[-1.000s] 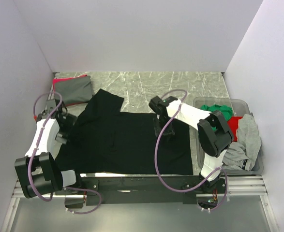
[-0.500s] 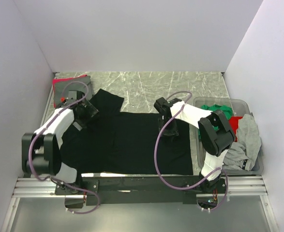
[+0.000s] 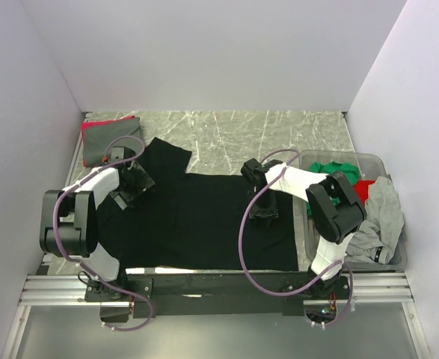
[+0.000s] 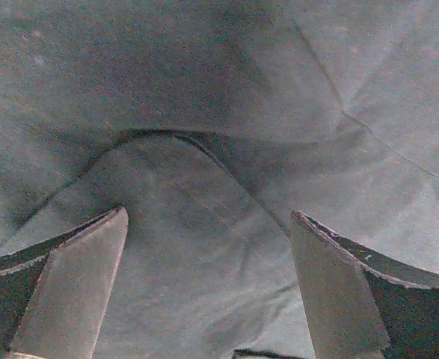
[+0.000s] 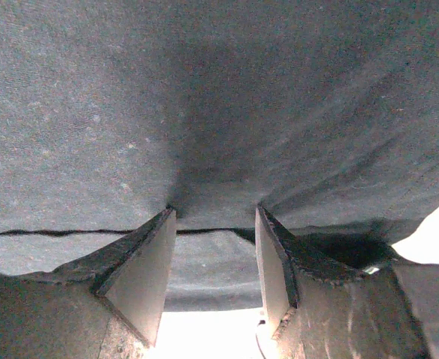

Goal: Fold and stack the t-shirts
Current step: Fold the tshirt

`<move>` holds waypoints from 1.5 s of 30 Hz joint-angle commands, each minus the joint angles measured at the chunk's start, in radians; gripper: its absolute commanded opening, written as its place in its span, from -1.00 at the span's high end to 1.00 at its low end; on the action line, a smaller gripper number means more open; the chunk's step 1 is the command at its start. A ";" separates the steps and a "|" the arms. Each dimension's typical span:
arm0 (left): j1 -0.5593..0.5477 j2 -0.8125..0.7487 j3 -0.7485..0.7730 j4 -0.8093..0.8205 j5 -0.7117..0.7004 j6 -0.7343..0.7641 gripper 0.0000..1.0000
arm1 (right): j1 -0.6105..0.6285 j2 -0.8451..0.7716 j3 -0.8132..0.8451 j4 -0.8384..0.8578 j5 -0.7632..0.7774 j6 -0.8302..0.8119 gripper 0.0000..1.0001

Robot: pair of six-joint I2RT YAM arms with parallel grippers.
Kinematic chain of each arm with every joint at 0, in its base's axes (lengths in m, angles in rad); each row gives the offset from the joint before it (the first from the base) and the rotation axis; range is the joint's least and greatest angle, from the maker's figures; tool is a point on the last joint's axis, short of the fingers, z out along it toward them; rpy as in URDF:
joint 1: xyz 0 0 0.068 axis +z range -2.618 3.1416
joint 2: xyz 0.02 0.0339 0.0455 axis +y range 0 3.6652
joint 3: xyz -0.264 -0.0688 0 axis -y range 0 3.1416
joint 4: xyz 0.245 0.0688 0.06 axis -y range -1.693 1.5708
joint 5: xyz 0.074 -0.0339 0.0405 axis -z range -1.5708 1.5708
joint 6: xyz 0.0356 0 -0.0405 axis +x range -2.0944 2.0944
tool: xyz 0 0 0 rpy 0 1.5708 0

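A large black t-shirt [image 3: 197, 217] lies spread flat across the middle of the table. My left gripper [image 3: 134, 188] hovers low over its left shoulder, next to the sleeve [image 3: 167, 155]. In the left wrist view that gripper [image 4: 208, 217] is wide open above a curved crease in the black cloth [image 4: 204, 97], with nothing between its fingers. My right gripper [image 3: 264, 212] is on the shirt's right part. In the right wrist view it [image 5: 215, 215] is open, both tips pressed into the black cloth [image 5: 204, 90], and a cloth edge [image 5: 54, 232] runs between them.
Folded grey [image 3: 113, 140] and red [image 3: 92, 126] shirts are stacked at the back left corner. A clear bin [image 3: 384, 159] on the right holds crumpled green [image 3: 333, 169], red [image 3: 364, 191] and grey [image 3: 378, 217] shirts. Walls close in the marble table [image 3: 264, 131] on three sides.
My left arm has swung in from the table's left edge onto the black shirt's left shoulder. My right gripper has slid across the shirt toward the near right.
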 commanded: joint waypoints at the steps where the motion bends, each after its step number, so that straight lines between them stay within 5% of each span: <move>1: 0.018 0.025 -0.001 0.013 -0.041 0.049 -0.93 | 0.000 0.028 0.016 0.047 -0.006 0.025 -0.08; 9: 0.115 0.045 -0.005 0.024 -0.046 0.098 -0.93 | 0.049 0.062 0.054 0.040 -0.041 0.060 -0.08; 19: 0.075 0.050 0.034 0.067 0.043 0.141 -0.92 | 0.054 -0.001 0.158 -0.071 0.055 0.071 -0.09; 31: 0.043 -0.047 0.143 0.001 0.046 0.113 -0.93 | -0.214 0.003 0.324 -0.045 0.238 -0.017 -0.09; 45: 0.041 -0.214 0.124 0.046 0.100 0.078 -0.92 | -0.273 0.178 0.404 0.130 0.396 0.019 -0.02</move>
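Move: The right hand rests low on the black t-shirt; its far right corner is some 17 cm ahead of that hand and 11 cm to the right, and the clothes bin's middle is about 27 cm to the right and 2 cm ahead. The left hand, also down on the shirt, has the sleeve about 11 cm ahead and 10 cm right, and the folded grey stack some 15 cm ahead and 7 cm left. Both hands drag the shirt left; the right then reaches 17 cm forward-right towards its corner, the left lifts 10 cm. ##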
